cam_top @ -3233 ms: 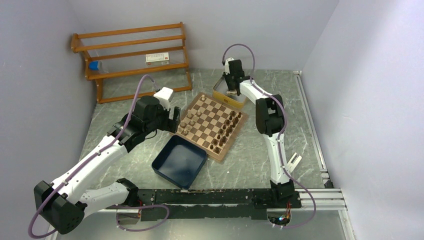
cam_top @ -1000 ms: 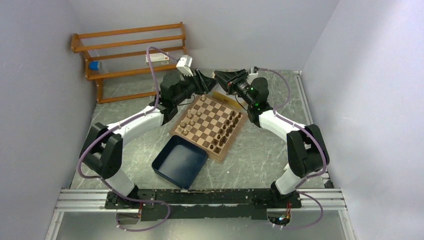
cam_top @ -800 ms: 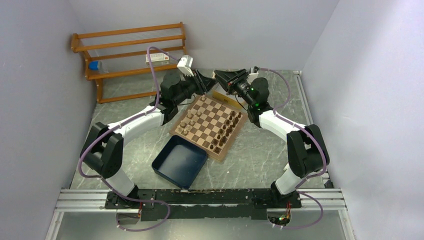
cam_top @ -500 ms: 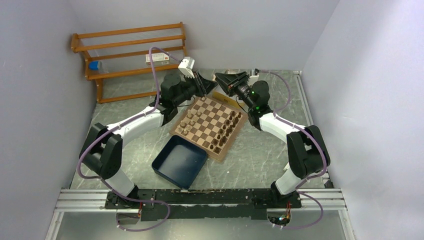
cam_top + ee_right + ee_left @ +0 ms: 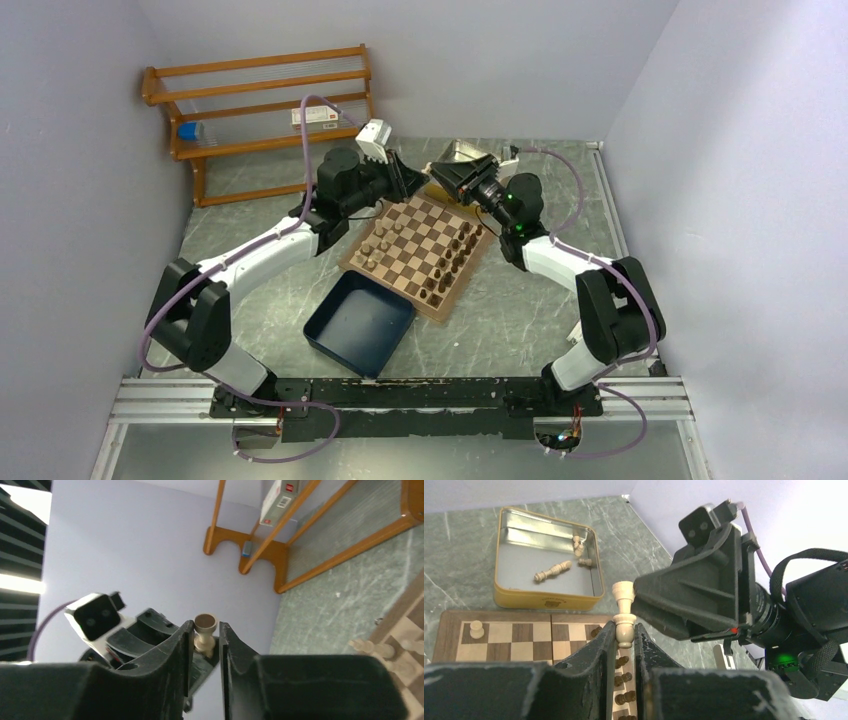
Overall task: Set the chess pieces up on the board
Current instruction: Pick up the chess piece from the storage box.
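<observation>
A light tan chess piece (image 5: 624, 611) lies level in my left gripper (image 5: 625, 628), which is shut on its head end above the far corner of the board (image 5: 418, 262). My right gripper (image 5: 206, 624) faces the left one tip to tip. The piece's flat base (image 5: 205, 622) sits between its narrowly parted fingers with a thin gap on each side. In the top view the left gripper (image 5: 413, 181) and right gripper (image 5: 438, 173) meet over the board's far edge. Dark pieces (image 5: 452, 258) line the board's right side and light pieces (image 5: 379, 243) its left.
A shiny metal tin (image 5: 544, 600) behind the board holds several light pieces (image 5: 554, 571). A navy blue tray (image 5: 340, 346) lies in front of the board. A wooden rack (image 5: 265, 110) stands at the back left against the wall.
The left gripper has shut on the light piece that the right gripper held out. The right fingers have eased slightly. Both wrists have shifted a little toward the near side.
</observation>
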Motion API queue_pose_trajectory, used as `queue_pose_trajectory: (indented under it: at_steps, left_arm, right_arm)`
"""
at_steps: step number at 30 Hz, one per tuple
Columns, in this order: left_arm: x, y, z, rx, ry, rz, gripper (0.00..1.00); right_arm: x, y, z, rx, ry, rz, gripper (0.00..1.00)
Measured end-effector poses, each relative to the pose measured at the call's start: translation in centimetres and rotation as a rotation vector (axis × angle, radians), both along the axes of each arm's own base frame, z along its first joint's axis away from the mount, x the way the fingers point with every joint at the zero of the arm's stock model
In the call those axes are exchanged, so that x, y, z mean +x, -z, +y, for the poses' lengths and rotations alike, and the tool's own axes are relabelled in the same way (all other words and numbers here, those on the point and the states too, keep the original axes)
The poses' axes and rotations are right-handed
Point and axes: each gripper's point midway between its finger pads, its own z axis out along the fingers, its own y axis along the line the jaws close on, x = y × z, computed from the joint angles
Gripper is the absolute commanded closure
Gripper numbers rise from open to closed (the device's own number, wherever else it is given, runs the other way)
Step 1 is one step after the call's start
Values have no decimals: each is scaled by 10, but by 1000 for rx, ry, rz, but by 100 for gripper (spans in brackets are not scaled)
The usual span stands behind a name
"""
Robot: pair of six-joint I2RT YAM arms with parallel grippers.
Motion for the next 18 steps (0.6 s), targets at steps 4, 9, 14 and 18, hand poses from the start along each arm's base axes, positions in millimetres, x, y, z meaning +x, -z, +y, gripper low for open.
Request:
queue_pose_trajectory:
  at_steps: [4,9,14,18]
  left_arm:
    - [-1,-7,8,9,-11,-13,95]
    - [-4,-16,17,14,-8,-25,95]
    - [-10,-19,20,63,30,-5,95]
    - [-19,-13,25,131,71,37,95]
  right_arm:
    - [-6,13,-2,-73,-20,-15,65]
    - [-13,29,-3,-201,-41,-50,55]
    - [-20,47,-6,-398,-65,-162,48]
    - [-26,55,-8,-597,-110,-364,44]
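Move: Between both hands' fingertips, within a centimetre or so of each hand point, is the white chess piece, already in the left hand's grip, with the right fingers just starting to loosen around it. The board's middle lies about 26 cm below the left hand, 1 cm ahead and 2 cm left. The storage box is some 25 cm ahead and 11 cm right of that hand, equally low; a lone white piece stands roughly 20 cm ahead, 5 cm left. Opening its fingers from around the chess piece, the right hand comes free and drops about 5 cm, also drawing back a little, while it rolls some 40 degrees about its finger direction, left side sinking. The left hand keeps its grip and eases left and up, then back, carrying the piece clear of the right hand. ##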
